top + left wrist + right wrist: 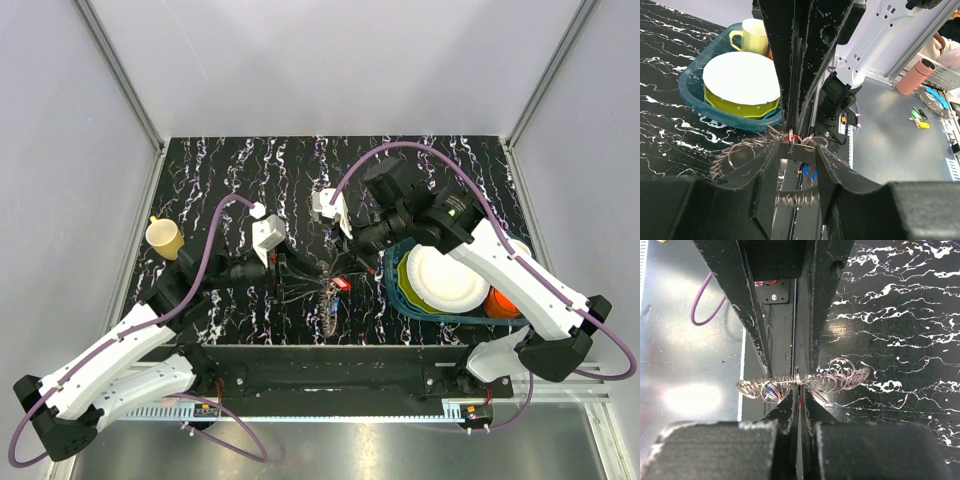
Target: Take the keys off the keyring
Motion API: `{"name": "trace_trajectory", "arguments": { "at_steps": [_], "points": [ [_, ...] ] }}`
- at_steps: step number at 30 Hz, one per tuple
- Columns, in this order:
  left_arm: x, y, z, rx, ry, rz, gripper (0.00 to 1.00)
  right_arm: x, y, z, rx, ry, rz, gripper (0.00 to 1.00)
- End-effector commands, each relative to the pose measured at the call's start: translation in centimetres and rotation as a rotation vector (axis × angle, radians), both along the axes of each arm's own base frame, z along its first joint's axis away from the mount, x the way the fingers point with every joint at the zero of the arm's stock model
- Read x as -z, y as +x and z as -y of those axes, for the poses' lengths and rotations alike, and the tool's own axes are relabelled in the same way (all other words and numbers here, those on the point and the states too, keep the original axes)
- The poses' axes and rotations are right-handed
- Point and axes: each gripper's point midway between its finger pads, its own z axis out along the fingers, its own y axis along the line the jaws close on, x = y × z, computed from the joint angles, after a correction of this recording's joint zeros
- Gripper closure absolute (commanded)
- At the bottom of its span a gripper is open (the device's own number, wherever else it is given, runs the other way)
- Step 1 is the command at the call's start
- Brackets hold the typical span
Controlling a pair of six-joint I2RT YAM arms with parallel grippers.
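Observation:
The keyring (330,300), a silvery wire ring fringed with small rings, hangs between both grippers above the table's near middle. My right gripper (799,387) is shut on its wire (840,377), and a sliver of the red key (799,399) shows between its fingers. From above, the red key (341,284) sits just under the right gripper (340,268). The blue key (807,171) dangles at the ring's near half. My left gripper (796,150) faces the right one, its jaws apart astride a stretch of the ring. The left gripper (300,275) comes in from the left.
A teal tub (400,300) right of the ring holds a white plate (440,278), a yellow-green bowl and an orange item (503,303). A yellow cup (165,238) stands at the table's left edge. The black front rail (330,375) runs just below the ring.

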Motion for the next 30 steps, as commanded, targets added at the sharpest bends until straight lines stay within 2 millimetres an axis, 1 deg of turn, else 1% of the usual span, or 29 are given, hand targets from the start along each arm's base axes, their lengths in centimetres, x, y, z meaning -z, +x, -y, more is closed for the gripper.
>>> {"name": "trace_trajectory", "arguments": {
  "at_steps": [1, 4, 6, 9, 12, 13, 15, 20, 23, 26, 27, 28, 30],
  "points": [
    [-2.1, 0.0, -0.1, -0.003, -0.044, 0.053, 0.63, -2.5, 0.1, -0.3, -0.002, 0.090, 0.060, 1.00],
    [-2.0, -0.2, 0.2, 0.018, -0.043, 0.038, 0.64, -2.5, 0.1, -0.3, -0.003, 0.091, 0.059, 1.00],
    [-2.3, -0.5, 0.2, 0.035, -0.054, 0.037, 0.67, -2.4, 0.0, -0.3, -0.004, 0.092, 0.059, 1.00],
    [-2.4, -0.6, 0.4, 0.047, -0.062, 0.035, 0.75, -2.4, 0.0, -0.3, -0.006, 0.093, 0.056, 1.00],
    [-2.5, -0.5, 0.5, 0.050, -0.073, 0.031, 0.77, -2.3, -0.2, -0.3, -0.018, 0.097, 0.052, 1.00],
    [-2.5, -0.6, 0.6, 0.054, -0.077, 0.030, 0.80, -2.3, -0.3, -0.3, -0.018, 0.096, 0.052, 1.00],
    [-2.6, -0.6, 0.6, 0.060, -0.082, 0.024, 0.82, -2.3, -0.3, -0.3, -0.023, 0.099, 0.054, 1.00],
    [-2.6, -0.8, 0.9, 0.091, -0.083, 0.016, 1.00, -2.2, -0.7, -0.2, -0.043, 0.103, 0.050, 1.00],
    [-2.5, -1.0, 0.9, 0.106, -0.081, 0.020, 1.00, -1.9, -0.7, -0.3, -0.044, 0.097, 0.047, 1.00],
    [-2.4, -0.4, 0.7, 0.062, -0.081, 0.040, 1.00, -2.1, -0.3, -0.3, -0.021, 0.103, 0.050, 1.00],
    [-2.1, 0.1, 0.6, 0.029, -0.080, 0.041, 1.00, -2.1, -0.2, -0.3, -0.014, 0.103, 0.054, 1.00],
    [-2.3, 0.2, 0.4, 0.013, -0.086, 0.051, 1.00, -2.1, -0.1, -0.4, -0.008, 0.105, 0.053, 1.00],
    [-2.2, 0.6, 0.2, -0.017, -0.087, 0.062, 1.00, -2.8, 0.2, -0.5, 0.016, 0.131, 0.073, 1.00]
  ]
}}
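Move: The keyring's small ring is still pinched in my right fingertips, right at that hand point; my partly open left hand has it about 1 cm to its right, level fore and aft and in height. From the left hand, the red key sits some 3 cm right and 2 cm below, level fore and aft. The blue key hangs about 6 cm below, 2 cm back and 1 cm right, and the big coil ring's middle is roughly 6 cm below and 1 cm right, straight under that ring. I shut my left fingers fully from about 40 percent open while easing them barely 1 cm to the right, towards the small ring at my right fingertips, so that they close tip to tip with the right hand and pinch the ring's edge. My right hand stays shut on the ring and essentially in place. ##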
